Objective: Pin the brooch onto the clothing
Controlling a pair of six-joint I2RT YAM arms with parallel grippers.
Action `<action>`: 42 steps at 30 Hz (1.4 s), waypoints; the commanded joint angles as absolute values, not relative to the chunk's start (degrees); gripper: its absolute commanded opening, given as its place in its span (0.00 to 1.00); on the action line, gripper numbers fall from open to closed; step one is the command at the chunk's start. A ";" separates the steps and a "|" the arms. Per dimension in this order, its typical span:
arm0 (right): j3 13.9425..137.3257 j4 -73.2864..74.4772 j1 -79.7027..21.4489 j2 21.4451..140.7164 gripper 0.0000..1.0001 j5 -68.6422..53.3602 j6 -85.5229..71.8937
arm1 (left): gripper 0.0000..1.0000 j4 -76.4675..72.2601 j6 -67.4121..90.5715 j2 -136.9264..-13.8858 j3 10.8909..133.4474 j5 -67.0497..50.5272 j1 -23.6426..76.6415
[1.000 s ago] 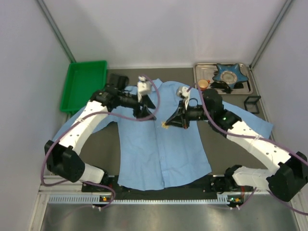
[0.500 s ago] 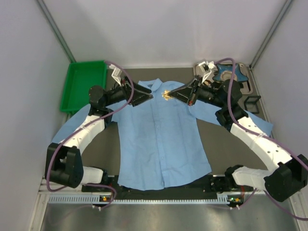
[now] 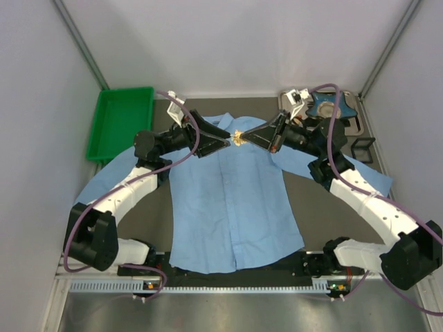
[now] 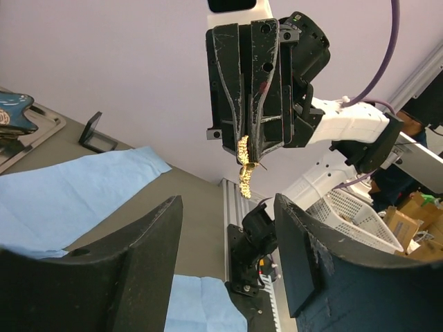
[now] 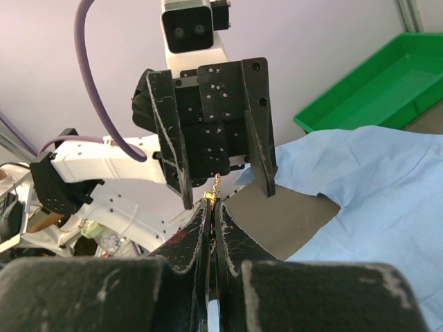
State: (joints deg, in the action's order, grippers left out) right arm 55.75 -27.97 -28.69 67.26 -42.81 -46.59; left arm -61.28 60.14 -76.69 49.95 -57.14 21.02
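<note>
The brooch (image 3: 238,137), a tiny gold ornament, hangs in the air over the collar of the clothing (image 3: 228,200), a light blue shirt spread flat on the table. My right gripper (image 3: 244,138) is shut on the brooch, which sticks out past the fingertips (image 5: 215,188). My left gripper (image 3: 227,142) faces it head-on, jaws open and empty. In the left wrist view the brooch (image 4: 243,169) shows beyond the open gripper (image 4: 228,207), pinched in the right gripper's fingers (image 4: 239,104). The right wrist view has the right gripper (image 5: 212,203) pointing between the left fingers (image 5: 259,138).
A green tray (image 3: 121,117) stands at the back left. A metal tray (image 3: 349,128) at the back right holds a blue star-shaped dish (image 3: 327,105). A small black object (image 3: 363,149) lies behind the right shirt sleeve. Both forearms stretch over the shirt's upper half.
Both grippers rose from the shirt's chest to above the collar, the brooch staying in the right gripper. Since then the left gripper has edged right, closer to the brooch.
</note>
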 commanded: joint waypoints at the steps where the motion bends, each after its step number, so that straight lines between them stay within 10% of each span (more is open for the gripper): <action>1: 55.02 -31.81 -29.71 66.71 0.00 -42.36 -47.81 | 0.57 -64.60 60.47 -77.34 51.06 -55.81 22.15; 7: 54.14 -32.17 -30.50 66.36 0.00 -42.10 -48.16 | 0.47 -64.95 60.47 -77.96 51.94 -55.72 23.12; 14: 53.96 -32.17 -30.67 66.09 0.00 -41.84 -48.08 | 0.01 -63.90 59.42 -77.08 50.98 -57.04 23.64; 18: 56.42 -23.84 -28.66 64.60 0.48 -42.72 -40.10 | 0.00 -46.40 42.69 -73.32 55.26 -63.62 21.80; 19: 56.95 -20.08 -27.00 64.08 0.58 -42.63 -35.81 | 0.00 -19.43 21.40 -72.08 57.81 -62.33 21.71; 22: 57.91 -14.61 -24.53 62.23 0.65 -43.06 -26.68 | 0.00 23.48 -23.01 -69.87 69.85 -52.35 26.08; 30: 59.15 -0.89 -23.82 61.43 0.79 -43.50 -14.59 | 0.00 32.96 -39.72 -67.85 70.40 -18.38 36.12; 42: 60.12 1.30 -23.91 66.62 0.81 -51.40 -10.81 | 0.00 48.76 -31.21 -78.81 83.31 -43.22 29.72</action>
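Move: The brooch, still gripped by the right hand and standing out past its closed tips, lies roughly 4 cm to the right of the open left hand, level fore and aft and about 1 cm above it. From the right hand it is about 2 cm left and 1 cm up. Far below, about 36 cm down from the left hand, the shirt's button placket runs straight underneath; the collar is some 24 cm ahead and 3 cm left. The left fingers pinch the brooch, closing from wide open as the hand edges about 1 cm right onto it. The right fingers then open wide and let go, and that hand draws off some 4 cm right and 8 cm down. Holding the brooch, the left hand sinks about 10 cm towards the shirt, drifting left, and rolls some 65 degrees to tip its fingers downward. ##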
